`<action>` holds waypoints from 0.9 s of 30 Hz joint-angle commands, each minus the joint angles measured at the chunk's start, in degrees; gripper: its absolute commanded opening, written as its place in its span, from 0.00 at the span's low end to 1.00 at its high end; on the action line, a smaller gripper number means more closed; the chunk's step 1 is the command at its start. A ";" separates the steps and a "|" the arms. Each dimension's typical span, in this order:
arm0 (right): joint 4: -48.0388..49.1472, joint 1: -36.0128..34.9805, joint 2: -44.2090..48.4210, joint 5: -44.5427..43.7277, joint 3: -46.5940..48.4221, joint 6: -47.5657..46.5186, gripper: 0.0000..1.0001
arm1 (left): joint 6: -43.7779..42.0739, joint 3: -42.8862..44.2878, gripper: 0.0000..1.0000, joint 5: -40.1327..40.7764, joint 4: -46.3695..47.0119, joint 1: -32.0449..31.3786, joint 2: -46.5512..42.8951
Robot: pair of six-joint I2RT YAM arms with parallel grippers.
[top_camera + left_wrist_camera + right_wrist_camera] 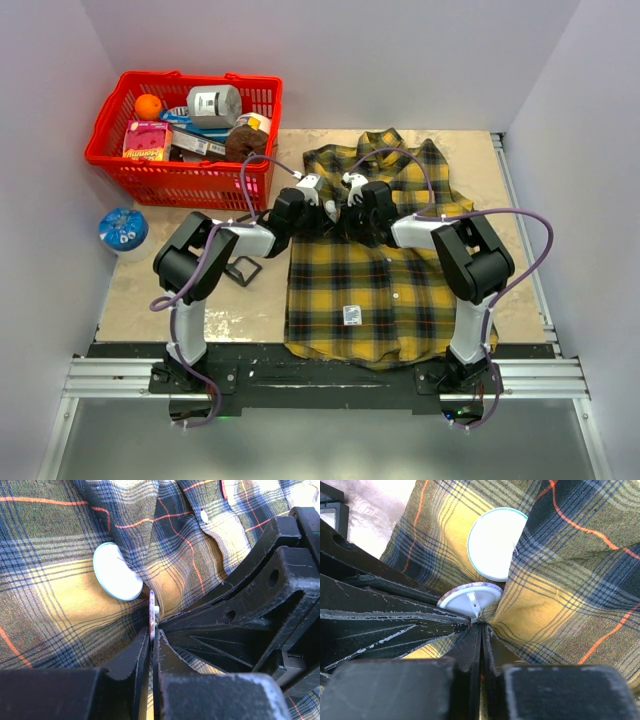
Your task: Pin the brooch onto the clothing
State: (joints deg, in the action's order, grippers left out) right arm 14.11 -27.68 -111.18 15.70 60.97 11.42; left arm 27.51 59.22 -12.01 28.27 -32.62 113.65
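The clothing, a yellow-and-dark plaid shirt, lies flat on the table with its collar at the far side. Both grippers meet over its chest. My left gripper is shut on the brooch, a thin round badge seen edge-on. In the right wrist view the brooch shows its white back and pin clasp, touching a raised fold of the shirt. My right gripper is shut on that fold. A white disc with a teal rim lies on the cloth just beyond, partly covered by the fold.
A red basket holding an orange, a tin and packets stands at the back left. A blue round object lies at the left table edge, and a small black frame sits beside the left arm. White walls enclose the table.
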 commanded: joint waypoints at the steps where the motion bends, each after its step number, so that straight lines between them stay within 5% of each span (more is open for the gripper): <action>1: 1.19 -0.62 2.01 3.02 1.79 -0.17 0.08 | 3.78 0.55 0.00 -5.75 4.61 -0.52 -2.11; 6: -0.39 0.00 8.95 2.41 -0.50 0.62 0.44 | 5.63 -1.30 0.00 -6.45 5.65 0.80 -2.55; 9: -1.80 0.52 13.96 0.57 -2.87 0.62 0.56 | 5.72 -1.83 0.00 -6.88 5.74 1.16 -3.25; 18: -3.12 5.08 27.14 -0.06 -8.15 1.32 0.64 | 5.45 -2.09 0.00 -12.42 5.74 3.00 -2.20; 27: 1.18 7.38 23.73 3.63 -9.20 0.80 0.65 | 3.79 -1.04 0.00 -20.15 2.58 5.73 -0.89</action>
State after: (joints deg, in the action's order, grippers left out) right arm 11.66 -20.27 -85.19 16.29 53.01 12.23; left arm 30.81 57.95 -27.29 31.97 -28.62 113.12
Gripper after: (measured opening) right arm 0.664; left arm 0.085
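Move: At the tips of both hands is the brooch held edge-up in the left fingers, its middle about 1 cm ahead of the left hand and roughly 2 cm left and 1 cm ahead of the right, where the right fingers are shut on the shirt fold by its clasp. The second brooch lies on the shirt some 4 cm ahead of the right hand, 2 cm left and slightly lower; a shirt button sits about 8 cm to that hand's right and 3 cm ahead. Letting go of the gathered shirt beside the brooch clasp, the right fingers spread to about two thirds and the hand lifts some 14 cm, swinging off to the right by about 7 cm as the fingertips tip upward. The left hand keeps its pinch on the brooch, easing up about 2 cm and slightly back while it rolls left side down and turns a little clockwise. ##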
